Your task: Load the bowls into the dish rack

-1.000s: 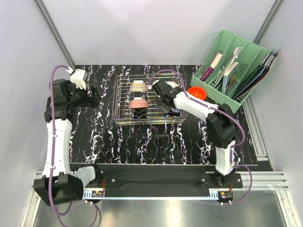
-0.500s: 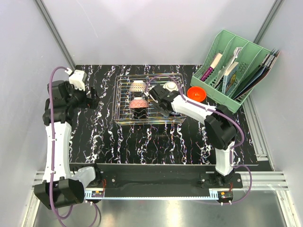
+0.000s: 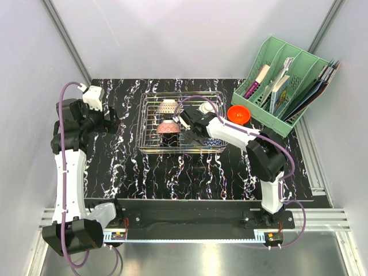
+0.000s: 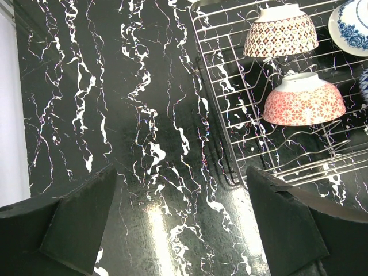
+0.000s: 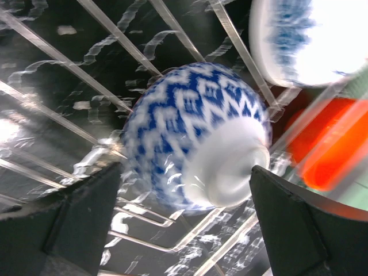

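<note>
The silver wire dish rack (image 3: 150,118) holds an upside-down pink patterned bowl (image 3: 168,106), a pink-red bowl (image 3: 168,127), a white-and-blue bowl on its side (image 3: 206,108) and a blue-and-white bowl (image 3: 214,140). The plain orange-red bowl (image 3: 238,114) sits on the table right of the rack. My right gripper (image 3: 194,135) is open inside the rack. In the right wrist view the blue-and-white bowl (image 5: 195,152) lies between my spread fingers (image 5: 86,218), blurred and not gripped. My left gripper (image 3: 112,122) is open and empty left of the rack. The rack (image 4: 230,115) and pink bowls (image 4: 303,102) show there.
A green slotted organiser (image 3: 287,80) with books and papers stands at the back right. The table is black marble-patterned (image 3: 172,178). Grey walls close in on the left, right and back.
My right gripper has moved toward the front left of the rack, uncovering the white-and-blue bowl. The left arm has shifted only slightly.
</note>
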`<state>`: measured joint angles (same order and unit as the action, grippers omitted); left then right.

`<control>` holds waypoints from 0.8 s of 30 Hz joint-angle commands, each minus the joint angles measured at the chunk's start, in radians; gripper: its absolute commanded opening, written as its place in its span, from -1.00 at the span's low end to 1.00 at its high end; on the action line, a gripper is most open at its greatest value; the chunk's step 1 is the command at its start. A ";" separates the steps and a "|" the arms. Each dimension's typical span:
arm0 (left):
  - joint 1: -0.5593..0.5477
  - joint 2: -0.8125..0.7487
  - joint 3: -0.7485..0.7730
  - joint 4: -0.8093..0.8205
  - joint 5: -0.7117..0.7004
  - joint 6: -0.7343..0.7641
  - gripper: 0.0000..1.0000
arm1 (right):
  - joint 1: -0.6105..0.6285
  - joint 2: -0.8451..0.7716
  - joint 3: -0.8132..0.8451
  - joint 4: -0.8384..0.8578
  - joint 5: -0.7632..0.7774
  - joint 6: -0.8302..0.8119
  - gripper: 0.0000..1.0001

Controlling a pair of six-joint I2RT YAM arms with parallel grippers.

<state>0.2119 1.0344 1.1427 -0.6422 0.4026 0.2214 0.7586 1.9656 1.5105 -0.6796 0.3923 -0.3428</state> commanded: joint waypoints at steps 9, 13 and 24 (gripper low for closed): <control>0.017 -0.020 0.034 0.018 0.019 0.019 0.98 | 0.021 0.004 -0.010 -0.179 -0.247 0.033 0.99; 0.017 -0.014 0.043 0.019 0.039 0.016 0.98 | 0.019 -0.071 0.057 -0.184 -0.262 0.013 0.99; 0.018 0.016 0.074 0.022 0.085 -0.014 0.98 | 0.008 -0.189 0.249 -0.147 -0.167 -0.071 1.00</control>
<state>0.2230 1.0473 1.1679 -0.6518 0.4473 0.2241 0.7681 1.8580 1.7111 -0.8326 0.2180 -0.3786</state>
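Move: At the rack's near right part, the right hand's open fingers straddle the upside-down zigzag bowl, its middle about 2 cm ahead and 2 cm below. The orange bowl, the one left to load, is roughly 11 cm ahead, 10 cm right and 4 cm lower. The flower bowl stands 13 cm ahead, 1 cm left; the pink bowl 6 cm ahead, 15 cm left. From the left hand the orange bowl lies some 14 cm ahead, 46 cm right, 23 cm down. Backing off the zigzag bowl with its fingers already open, the right hand dips half a centimetre, waits, eases back towards its base nearly 2 cm in all, bringing the rack along, then climbs quickly clear. It ends about 7 cm higher and 3 cm to the left, its left side rolled up some 10 degrees with a slight counter-clockwise turn. ##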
